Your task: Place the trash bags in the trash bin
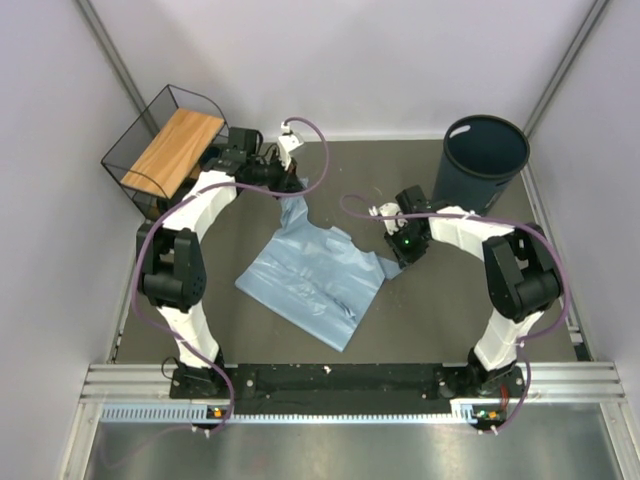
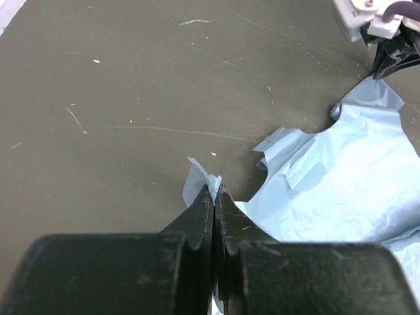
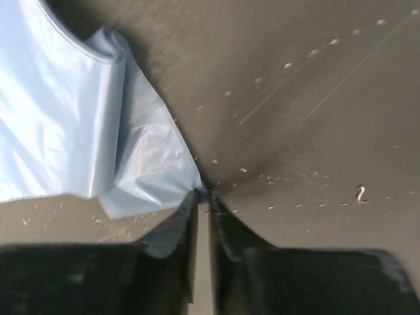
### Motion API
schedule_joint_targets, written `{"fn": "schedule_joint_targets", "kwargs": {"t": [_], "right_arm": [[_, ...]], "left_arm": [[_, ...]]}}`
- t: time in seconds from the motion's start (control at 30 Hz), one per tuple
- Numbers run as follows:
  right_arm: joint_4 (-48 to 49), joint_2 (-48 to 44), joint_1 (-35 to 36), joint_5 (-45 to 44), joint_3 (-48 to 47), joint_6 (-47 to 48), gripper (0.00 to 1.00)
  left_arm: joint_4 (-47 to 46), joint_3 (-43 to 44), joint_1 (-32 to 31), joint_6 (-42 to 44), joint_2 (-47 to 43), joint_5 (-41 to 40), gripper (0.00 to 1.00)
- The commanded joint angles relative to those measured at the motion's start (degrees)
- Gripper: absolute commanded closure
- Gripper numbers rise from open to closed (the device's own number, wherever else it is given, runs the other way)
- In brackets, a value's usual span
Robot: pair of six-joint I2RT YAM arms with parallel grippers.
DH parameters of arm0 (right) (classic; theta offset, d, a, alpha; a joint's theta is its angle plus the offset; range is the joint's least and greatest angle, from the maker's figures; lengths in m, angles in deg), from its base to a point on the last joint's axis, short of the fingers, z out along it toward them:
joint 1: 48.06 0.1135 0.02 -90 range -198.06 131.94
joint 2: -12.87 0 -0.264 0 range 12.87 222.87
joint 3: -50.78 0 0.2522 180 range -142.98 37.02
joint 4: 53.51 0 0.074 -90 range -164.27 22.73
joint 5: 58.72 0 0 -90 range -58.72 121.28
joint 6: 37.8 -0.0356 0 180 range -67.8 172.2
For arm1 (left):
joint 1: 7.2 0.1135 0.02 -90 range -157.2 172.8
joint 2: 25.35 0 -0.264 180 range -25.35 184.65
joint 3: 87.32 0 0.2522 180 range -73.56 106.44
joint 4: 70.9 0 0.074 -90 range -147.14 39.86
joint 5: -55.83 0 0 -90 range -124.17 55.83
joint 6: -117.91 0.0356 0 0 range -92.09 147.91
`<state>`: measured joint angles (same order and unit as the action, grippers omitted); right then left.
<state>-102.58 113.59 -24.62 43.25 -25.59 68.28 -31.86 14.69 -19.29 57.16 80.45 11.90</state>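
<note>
A light-blue trash bag (image 1: 310, 275) lies spread flat on the dark table between the arms. My left gripper (image 1: 292, 190) is at the bag's far corner. In the left wrist view it (image 2: 214, 187) is shut, with a strip of the film (image 2: 341, 190) pinched between its tips. My right gripper (image 1: 398, 258) is at the bag's right corner. In the right wrist view its jaws (image 3: 204, 192) stand a narrow slit apart, with the pointed corner of the bag (image 3: 79, 131) caught at their tips. The dark blue-grey trash bin (image 1: 483, 160) stands upright at the far right, behind the right arm.
A black wire-framed basket (image 1: 165, 150) with a wooden base sits at the far left corner. Grey walls enclose the table on three sides. The metal rail (image 1: 350, 385) carrying the arm bases runs along the near edge.
</note>
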Motion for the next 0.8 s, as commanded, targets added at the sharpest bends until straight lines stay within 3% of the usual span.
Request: {"fn": "schedule_joint_targets", "kwargs": {"t": [0.0, 0.2, 0.3, 0.37, 0.43, 0.5, 0.6, 0.77], "right_arm": [[5.07, 2.81, 1.26, -8.18, 2.06, 1.42, 1.0], [5.07, -0.61, -2.25, -10.29, -2.15, -0.08, 1.0], [5.08, -2.02, -3.58, -10.3, -5.23, -0.34, 1.0], [4.99, -2.9, -3.67, -9.42, -6.9, -0.17, 1.0], [4.64, -3.08, -3.67, -7.24, -8.05, -0.17, 1.0], [3.85, -2.91, -3.67, -6.43, -9.46, -0.43, 1.0], [3.23, -2.12, -3.67, -5.02, -11.39, -0.78, 1.0], [2.53, -0.62, -3.67, -6.16, -14.29, -2.01, 1.0]], "left_arm": [[-5.85, -0.97, 1.2, -5.34, -0.42, 1.92, 1.0], [-8.76, 0.08, 2.87, -11.5, 0.2, -3.95, 0.95], [-7.18, 0.78, 3.48, -10.8, 0.02, -4.14, 0.79], [-6.65, 0.44, 4.36, -11.76, -0.59, -2.57, 0.63], [-6.64, -0.7, 5.85, -14.83, -2.96, -1.59, 0.55], [-11.02, -3.68, 6.47, -18.42, -7.42, -1.68, 0.4], [-13.41, -10.1, 6.21, -19.06, -13.14, -0.02, 0.36], [-7.79, -19.06, -3.79, -14.93, -17.82, -4.83, 0.35]]}}
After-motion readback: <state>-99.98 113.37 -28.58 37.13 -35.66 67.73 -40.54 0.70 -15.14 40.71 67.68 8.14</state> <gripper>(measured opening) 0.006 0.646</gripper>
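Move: My left hand still pinches the bag's far-left corner; most of the bag lies about 17 cm below it, its middle some 16 cm back and 2 cm to the right. The wire shelf stands about 22 cm left of that hand and 6 cm farther out. My right hand has the bag's right corner between its closing fingertips, just above the table; the bag's middle is 16 cm to its left and 3 cm back, the bin about 20 cm ahead and 14 cm right. I finish shutting my right fingers on the bag's right corner, draw it forward and slightly right, low over the table, then lift as I go on, about 8 cm forward and 5 up towards the bin, fingertips swinging forward. Meanwhile my left hand opens wide and lets its corner go, easing left and a little forward, turning some 15 degrees counter-clockwise, then pulls back about 5 cm, rising slightly. ##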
